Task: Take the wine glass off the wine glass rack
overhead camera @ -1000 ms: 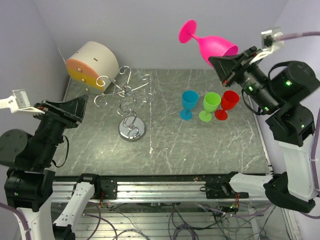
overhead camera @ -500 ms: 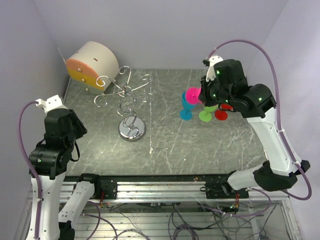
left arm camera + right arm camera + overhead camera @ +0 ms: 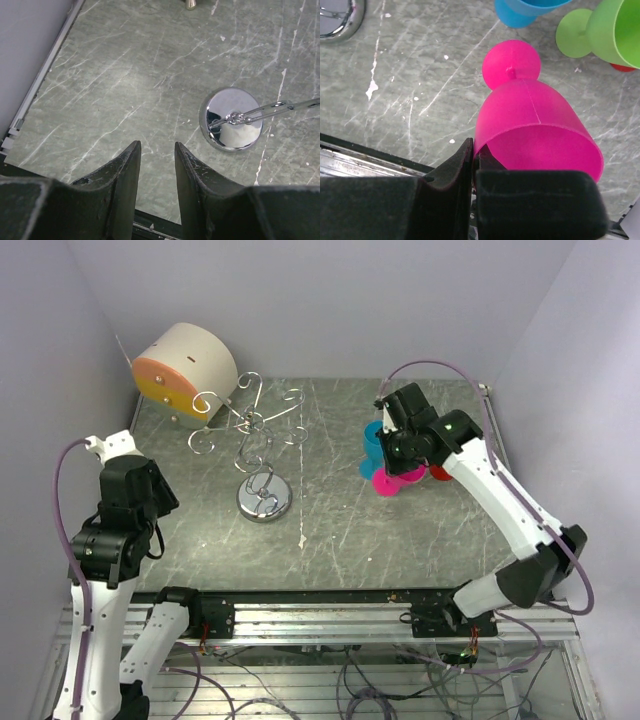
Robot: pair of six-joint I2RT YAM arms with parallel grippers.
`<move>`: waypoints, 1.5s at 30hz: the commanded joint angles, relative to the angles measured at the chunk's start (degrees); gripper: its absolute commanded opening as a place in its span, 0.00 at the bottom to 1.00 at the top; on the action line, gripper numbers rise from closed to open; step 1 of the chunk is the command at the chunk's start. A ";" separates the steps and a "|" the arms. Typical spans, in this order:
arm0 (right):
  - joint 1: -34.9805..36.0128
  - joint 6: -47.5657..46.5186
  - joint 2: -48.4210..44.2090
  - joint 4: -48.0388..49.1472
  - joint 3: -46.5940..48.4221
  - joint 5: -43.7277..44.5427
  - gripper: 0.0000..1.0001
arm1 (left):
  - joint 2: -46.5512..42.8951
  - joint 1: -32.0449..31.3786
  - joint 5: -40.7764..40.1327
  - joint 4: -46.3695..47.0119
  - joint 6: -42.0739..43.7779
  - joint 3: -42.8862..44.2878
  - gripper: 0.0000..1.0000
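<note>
The silver wire wine glass rack [image 3: 262, 440] stands left of centre on its round shiny base [image 3: 264, 500], with no glass on its hooks. Its base also shows in the left wrist view [image 3: 231, 119]. My right gripper [image 3: 400, 452] is shut on the rim of a pink wine glass [image 3: 530, 120], one finger inside the bowl and one outside. The glass is tilted and held above the table, right in front of the blue glass. My left gripper [image 3: 157, 150] is open and empty over the table's near left, apart from the rack.
A blue glass [image 3: 372, 443], a green glass [image 3: 610, 30] and a red glass [image 3: 440, 472] stand in a row just behind the pink one. A beige cylinder with an orange face [image 3: 185, 370] sits at the back left. Walls close in at the back, left and right.
My right arm has swung down from high at the back right and brought the pink glass over the table by the coloured glasses. My left arm has turned downward.
</note>
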 commanded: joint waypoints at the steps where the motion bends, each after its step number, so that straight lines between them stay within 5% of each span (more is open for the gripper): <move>1: -4.16 -2.05 2.92 7.03 -2.41 -4.10 0.00 | -0.95 -0.29 2.25 5.18 1.52 -0.92 0.44; 19: -8.68 -4.85 14.63 5.21 1.83 -6.06 0.00 | 0.66 -0.28 2.52 6.41 2.17 -1.24 0.44; 28: -9.17 -5.39 16.60 5.65 1.87 -7.63 0.20 | 2.07 -0.29 1.48 6.37 2.13 -1.16 0.46; 45: -9.17 -2.83 11.20 0.77 12.67 -1.55 0.32 | -6.32 -0.29 -7.61 15.26 -4.62 -11.36 0.48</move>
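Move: Some 7 cm ahead of the right hand, 3 cm to its right and 17 cm below is the free table spot for the pink wine glass it already holds by the rim. The blue glass stands about 13 cm ahead and level sideways, the green one 12 cm ahead and 10 cm right, the red one 12 cm ahead and 16 cm right, all equally low. From the left hand that spot is roughly 14 cm ahead, 42 cm right and 20 cm below. Lowering the pink glass upright by about 8 cm while carrying it some 6 cm forward, the right hand steepens its fingers by roughly 10 degrees and brings the foot down to the table just in front of the blue glass. There the fingers part to about a third open and let go of the rim, and the hand lifts away about 5 cm, drifting a little farther forward. ##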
